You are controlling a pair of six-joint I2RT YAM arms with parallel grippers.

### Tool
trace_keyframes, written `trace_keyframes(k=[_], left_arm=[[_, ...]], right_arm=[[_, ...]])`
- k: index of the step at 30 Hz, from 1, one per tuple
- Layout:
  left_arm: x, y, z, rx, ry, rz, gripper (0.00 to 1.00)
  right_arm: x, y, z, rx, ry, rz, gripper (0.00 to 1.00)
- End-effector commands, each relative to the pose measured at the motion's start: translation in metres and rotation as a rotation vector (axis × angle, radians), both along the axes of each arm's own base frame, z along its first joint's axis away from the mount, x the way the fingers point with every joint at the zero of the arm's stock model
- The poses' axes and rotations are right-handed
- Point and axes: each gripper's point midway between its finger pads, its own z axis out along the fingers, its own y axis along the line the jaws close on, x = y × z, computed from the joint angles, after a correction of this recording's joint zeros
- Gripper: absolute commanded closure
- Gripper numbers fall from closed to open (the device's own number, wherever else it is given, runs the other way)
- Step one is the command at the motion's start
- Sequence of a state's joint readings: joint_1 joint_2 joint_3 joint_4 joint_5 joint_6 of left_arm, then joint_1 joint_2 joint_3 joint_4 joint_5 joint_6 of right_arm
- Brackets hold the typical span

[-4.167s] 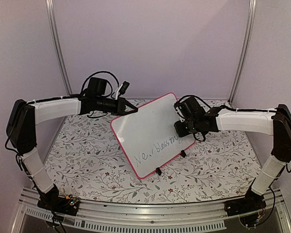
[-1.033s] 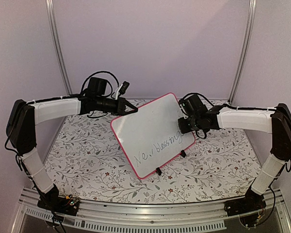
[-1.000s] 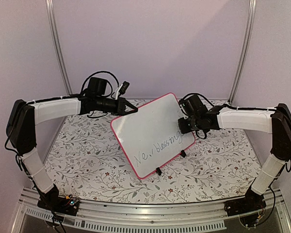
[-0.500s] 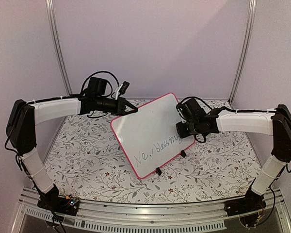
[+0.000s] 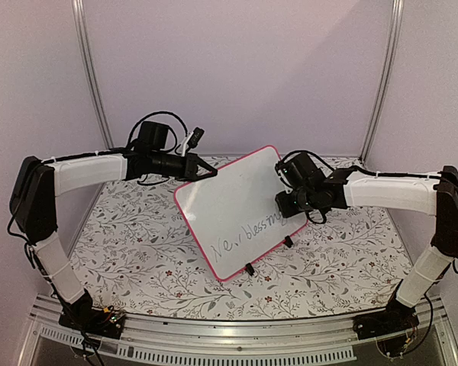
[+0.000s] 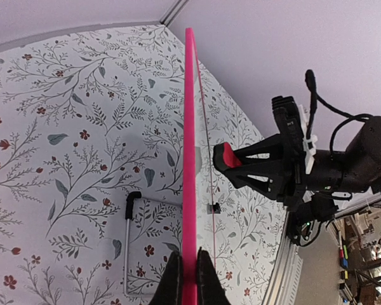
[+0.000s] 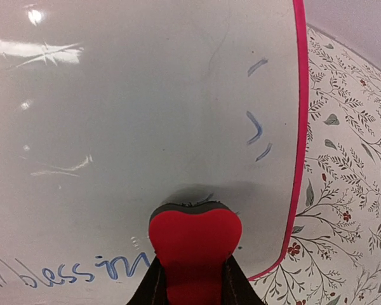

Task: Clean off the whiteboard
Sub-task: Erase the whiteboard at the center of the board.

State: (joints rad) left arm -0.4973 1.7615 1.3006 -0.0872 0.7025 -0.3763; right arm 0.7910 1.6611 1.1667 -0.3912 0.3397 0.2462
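The whiteboard [image 5: 233, 206] stands tilted mid-table, white with a pink rim. Blue handwriting [image 5: 240, 238] runs along its lower part. My left gripper [image 5: 204, 174] is shut on the board's upper left rim; in the left wrist view the fingers [image 6: 173, 283] pinch the edge-on pink rim [image 6: 189, 159]. My right gripper [image 5: 287, 204] is shut on a red eraser [image 7: 195, 238] whose dark felt presses on the board [image 7: 146, 127] near its right edge. The word ending "blessin" [image 7: 70, 273] lies left of the eraser, and three short blue strokes [image 7: 257, 127] above it.
A floral cloth [image 5: 137, 236] covers the table. Two black clip feet [image 5: 249, 268] stick out below the board's lower edge. A thin metal stand wire [image 6: 127, 241] lies behind the board. An aluminium rail [image 5: 237, 339] runs along the near edge.
My right gripper has slid the eraser a little left and down across the board's right end. The left gripper and the board have stayed put.
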Motion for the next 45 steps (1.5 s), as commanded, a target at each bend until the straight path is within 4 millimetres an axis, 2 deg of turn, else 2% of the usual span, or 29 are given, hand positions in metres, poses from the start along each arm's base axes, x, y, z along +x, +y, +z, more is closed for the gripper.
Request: trace_keyframes(k=[1,7,11,14,19,24,30,45], left_arm=[[-0.005,-0.006,-0.002,0.026,-0.04,-0.018,1.0],[-0.005,-0.006,-0.001,0.025,-0.042,-0.02,1.0],[-0.005,-0.006,-0.001,0.025,-0.042,-0.019,1.0],[-0.005,-0.006,-0.002,0.026,-0.041,-0.019,1.0],[-0.005,-0.006,-0.003,0.027,-0.039,-0.02,1.0],[-0.004,-0.005,-0.004,0.027,-0.037,-0.019,1.0],[-0.004,-0.006,-0.005,0.027,-0.033,-0.02,1.0],[-0.004,-0.006,-0.005,0.028,-0.033,-0.019,1.0]], right_arm=[[0.015,-0.003,0.06,0.035,-0.134,-0.036,1.0],[0.044,-0.02,0.095,0.045,-0.215,-0.096,1.0],[0.06,-0.02,0.105,0.036,-0.244,-0.095,1.0],[0.071,-0.016,0.105,0.019,-0.251,-0.089,1.0],[0.085,-0.013,0.091,-0.006,-0.233,-0.086,1.0],[0.086,-0.008,0.067,-0.02,-0.188,-0.068,1.0],[0.078,-0.009,0.04,-0.036,-0.13,-0.05,1.0],[0.05,-0.023,0.003,-0.053,-0.04,-0.04,1.0]])
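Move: The faint blue strokes still left beside the whiteboard's right edge lie about 7 cm ahead of the right hand and its eraser, 2 cm to the right and 1 cm higher. The word "blessings" centres some 6 cm back, 7 cm left and 5 cm below; the right clip is roughly 9 cm back, 2 cm right and 10 cm below. From the left hand, the strokes are about 27 cm right, 3 cm back and 7 cm lower. The whiteboard stays pinched by its upper edge in the still left hand, while the right hand, fingers keeping the red eraser, lifts off the lower right area, arcs forward and up some 10 cm, then comes down onto the leftover strokes by the right edge. From there it draws back and down the slope about 2 cm. The fingers tip up roughly 15 degrees on the rise and partly back down. ##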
